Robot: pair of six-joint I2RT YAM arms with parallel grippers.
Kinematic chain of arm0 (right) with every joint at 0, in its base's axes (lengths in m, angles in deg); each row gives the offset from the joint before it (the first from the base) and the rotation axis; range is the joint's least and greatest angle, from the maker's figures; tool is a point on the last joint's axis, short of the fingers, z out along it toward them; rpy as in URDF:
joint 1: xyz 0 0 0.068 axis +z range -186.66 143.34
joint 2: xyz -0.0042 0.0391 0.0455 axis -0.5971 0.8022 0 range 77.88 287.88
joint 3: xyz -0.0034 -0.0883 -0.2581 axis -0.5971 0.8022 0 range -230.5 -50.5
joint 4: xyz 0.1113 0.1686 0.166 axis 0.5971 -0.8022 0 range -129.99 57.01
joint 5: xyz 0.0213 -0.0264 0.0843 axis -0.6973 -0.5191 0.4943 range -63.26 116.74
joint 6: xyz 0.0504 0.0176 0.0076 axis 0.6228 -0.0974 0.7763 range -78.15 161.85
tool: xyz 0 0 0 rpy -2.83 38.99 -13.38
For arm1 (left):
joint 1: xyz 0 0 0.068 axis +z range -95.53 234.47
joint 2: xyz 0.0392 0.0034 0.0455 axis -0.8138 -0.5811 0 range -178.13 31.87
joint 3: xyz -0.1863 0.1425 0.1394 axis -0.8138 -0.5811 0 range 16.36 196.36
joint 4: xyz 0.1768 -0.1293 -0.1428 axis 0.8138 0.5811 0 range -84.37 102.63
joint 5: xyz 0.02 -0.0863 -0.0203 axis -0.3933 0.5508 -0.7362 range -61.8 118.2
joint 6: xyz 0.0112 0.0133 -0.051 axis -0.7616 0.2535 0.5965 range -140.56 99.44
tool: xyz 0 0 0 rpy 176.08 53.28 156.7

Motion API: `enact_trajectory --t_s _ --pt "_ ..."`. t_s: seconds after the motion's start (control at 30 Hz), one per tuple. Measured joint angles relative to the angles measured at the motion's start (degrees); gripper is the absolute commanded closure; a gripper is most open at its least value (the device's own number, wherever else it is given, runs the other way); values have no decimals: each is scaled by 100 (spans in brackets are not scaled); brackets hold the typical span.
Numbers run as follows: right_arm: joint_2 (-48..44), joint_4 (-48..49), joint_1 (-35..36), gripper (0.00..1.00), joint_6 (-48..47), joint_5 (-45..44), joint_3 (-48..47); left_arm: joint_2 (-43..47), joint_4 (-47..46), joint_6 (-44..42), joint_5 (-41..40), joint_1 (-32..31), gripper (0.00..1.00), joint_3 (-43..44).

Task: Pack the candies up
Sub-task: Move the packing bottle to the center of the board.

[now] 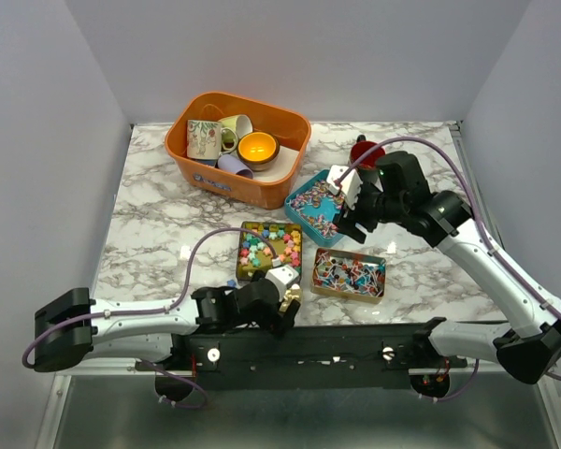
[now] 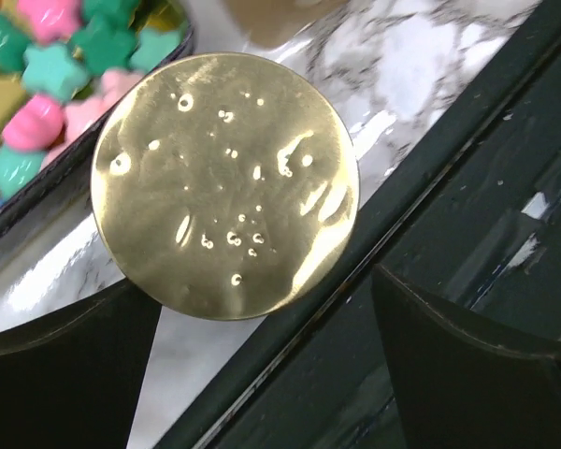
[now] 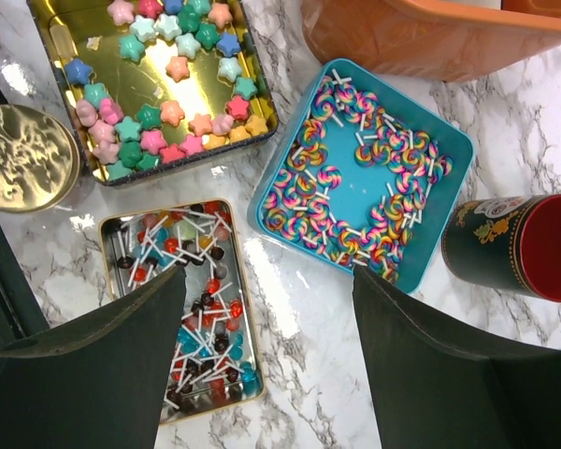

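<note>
The candies lie in three open tins. Pastel star candies (image 3: 168,84) fill a gold tin (image 1: 269,251). Swirl lollipops (image 3: 355,178) lie in a teal tray (image 1: 313,208), and ball lollipops (image 3: 182,290) in a silver tin (image 1: 348,274). My left gripper (image 1: 288,297) is low at the star tin's near edge and open. In the left wrist view a round gold disc (image 2: 224,182) sits just ahead of the left gripper (image 2: 262,299), beside star candies (image 2: 47,84). My right gripper (image 3: 268,276) hovers open and empty over bare marble between the teal tray and the silver tin.
An orange basket (image 1: 224,182) holding mugs stands at the back. A dark cup with a red inside (image 3: 519,248) stands right of the teal tray. The black base rail (image 2: 467,234) runs along the table's near edge, right behind the gold disc.
</note>
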Motion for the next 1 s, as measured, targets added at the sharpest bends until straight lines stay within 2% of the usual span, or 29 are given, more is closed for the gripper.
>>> enact_trajectory --t_s 0.23,0.67,1.0 --pt "-216 4 0 21 -122 -2 299 -321 -1519 -769 -103 -282 1 -297" --pt "-651 11 -33 21 -201 -87 929 -1982 -4144 -1628 -240 -361 1 -448" --pt "-378 13 -702 22 -136 107 953 -3438 -6443 -3027 -295 -483 1 -568"
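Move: The left hand is low over the table's near edge, wide open; the packing bottle with the gold lid stands about 3 cm to its right and 2 cm ahead, its middle about level with the fingertips. The star candy tray is about 14 cm ahead and 2 cm left of this hand, the lollipop tray some 17 cm right and 9 cm ahead, both about 4 cm below. From the right hand the bottle lies about 14 cm back, 13 cm left and 20 cm down. With the packing bottle between its wide-open fingers, the left hand pushes it to the right along the near edge, towards the lollipop tray's near side. It goes about 10 cm, easing some 3 cm forward and ending slightly lower, while the wrist turns some 35 degrees and the fingers come nearer level. The empty right hand, staying open, sinks and shifts right, about 4 cm each way. ##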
